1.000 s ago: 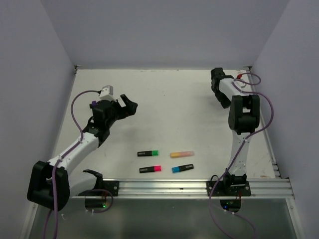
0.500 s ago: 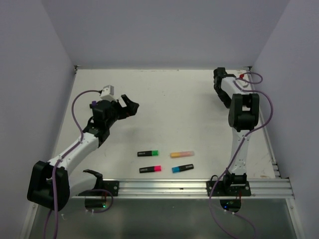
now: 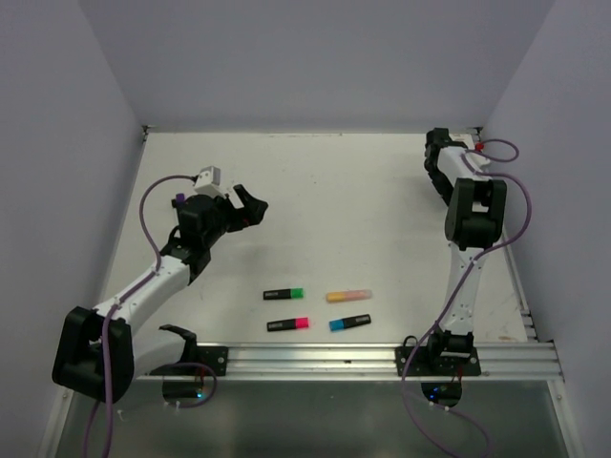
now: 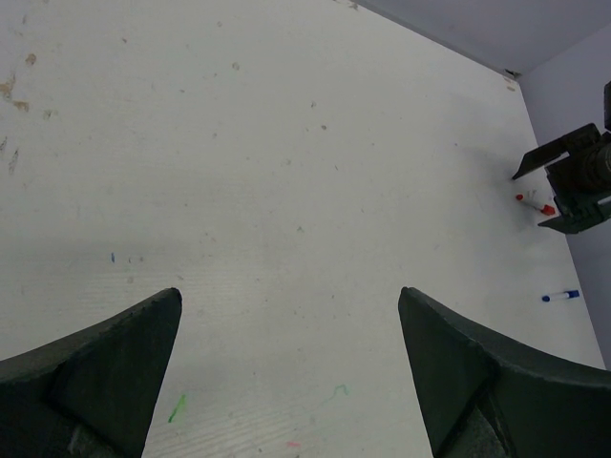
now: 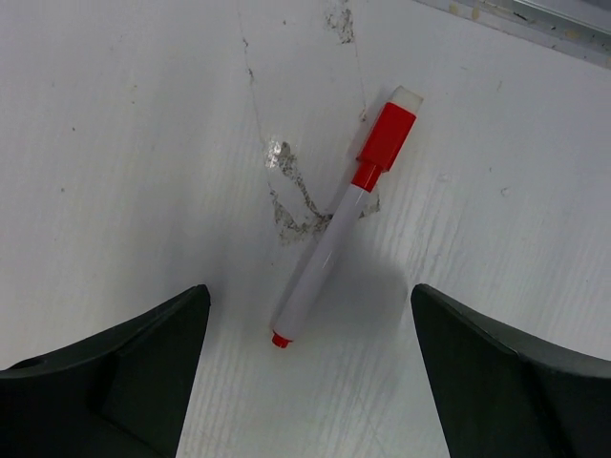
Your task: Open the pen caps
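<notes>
In the right wrist view a thin white pen (image 5: 325, 253) with a red cap (image 5: 387, 134) lies slantwise on the table. Its small red tail end sits between the fingertips of my right gripper (image 5: 310, 296), which is open above it and not touching it. My left gripper (image 4: 288, 294) is open over bare table with nothing between its fingers. From there I see the red-capped pen (image 4: 537, 203) beside the right gripper (image 4: 573, 191) and a thin blue-capped pen (image 4: 561, 297). Highlighters with green (image 3: 297, 293), pink (image 3: 302, 322) and blue (image 3: 337, 324) caps and a peach-orange one (image 3: 348, 296) lie near the front.
Purple walls enclose the white table (image 3: 325, 200) on three sides. The right gripper (image 3: 432, 162) works close to the far right corner. A metal rail (image 3: 382, 358) with the arm bases runs along the near edge. The left gripper (image 3: 250, 208) hovers left of centre.
The right arm has swung rightward toward the far right corner. The left gripper has edged slightly lower and nearer. Both stay open; the highlighters have not moved.
</notes>
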### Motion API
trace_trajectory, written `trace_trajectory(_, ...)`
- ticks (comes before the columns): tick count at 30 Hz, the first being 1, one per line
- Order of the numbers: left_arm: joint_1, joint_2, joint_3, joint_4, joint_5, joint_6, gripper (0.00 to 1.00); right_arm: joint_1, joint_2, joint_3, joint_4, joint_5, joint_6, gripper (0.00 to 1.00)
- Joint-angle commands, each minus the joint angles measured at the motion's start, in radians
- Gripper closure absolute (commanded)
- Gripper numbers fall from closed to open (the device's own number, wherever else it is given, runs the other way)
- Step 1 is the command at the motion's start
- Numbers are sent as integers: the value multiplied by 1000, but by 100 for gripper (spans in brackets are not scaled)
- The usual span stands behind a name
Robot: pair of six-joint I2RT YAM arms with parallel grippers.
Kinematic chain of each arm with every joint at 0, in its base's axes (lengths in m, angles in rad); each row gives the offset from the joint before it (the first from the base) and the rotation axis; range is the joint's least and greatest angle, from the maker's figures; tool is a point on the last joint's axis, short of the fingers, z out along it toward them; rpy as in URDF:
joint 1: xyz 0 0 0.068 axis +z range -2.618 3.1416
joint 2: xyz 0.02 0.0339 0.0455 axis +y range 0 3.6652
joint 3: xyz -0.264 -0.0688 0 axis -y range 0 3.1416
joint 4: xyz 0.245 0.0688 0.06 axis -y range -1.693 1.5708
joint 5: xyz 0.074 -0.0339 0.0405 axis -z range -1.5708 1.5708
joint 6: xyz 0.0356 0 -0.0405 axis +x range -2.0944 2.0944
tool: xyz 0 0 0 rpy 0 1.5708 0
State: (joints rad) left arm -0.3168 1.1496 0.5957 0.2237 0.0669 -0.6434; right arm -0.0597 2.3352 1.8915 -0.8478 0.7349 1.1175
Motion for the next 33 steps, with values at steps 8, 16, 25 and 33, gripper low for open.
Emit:
trace_trajectory(8, -8, 22, -11, 62, 16, 2, 0, -26, 1, -63, 7, -3, -45, 17)
trace_trajectory(16, -10, 18, -16, 62, 13, 4, 0, -35, -25, -146, 79, -32, -116, 37)
trace_trajectory(25, -8, 6, -16, 54, 4, 5, 0, -34, -74, -233, 118, -23, -154, 65)
trace_trajectory(33, -10, 7, -14, 49, -7, 5, 0, -26, -108, -304, 160, -26, -223, 90)
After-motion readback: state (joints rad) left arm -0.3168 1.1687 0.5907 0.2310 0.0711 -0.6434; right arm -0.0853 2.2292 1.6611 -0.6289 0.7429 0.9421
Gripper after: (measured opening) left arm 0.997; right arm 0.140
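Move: The red-capped pen lies just beyond the right hand's open fingertips, its middle about 4 cm to the right, 1 cm back and 1 cm lower, cap end farther right. A grey tape patch is some 2 cm ahead of the pen's middle, and the blue pen lies roughly 14 cm nearer the base than it, about level sideways. From the left hand the red-capped pen is about 69 cm to the right, 13 cm ahead and 15 cm below. The right hand's fingertips come together on the white barrel of the red-capped pen, near its tail, and pinch it; they go from wide open to nearly shut. The hand first edges right about 1 cm, then, as the fingers close, draws back towards the base about 2 cm, the wrist turning only some 5 degrees counter-clockwise. ##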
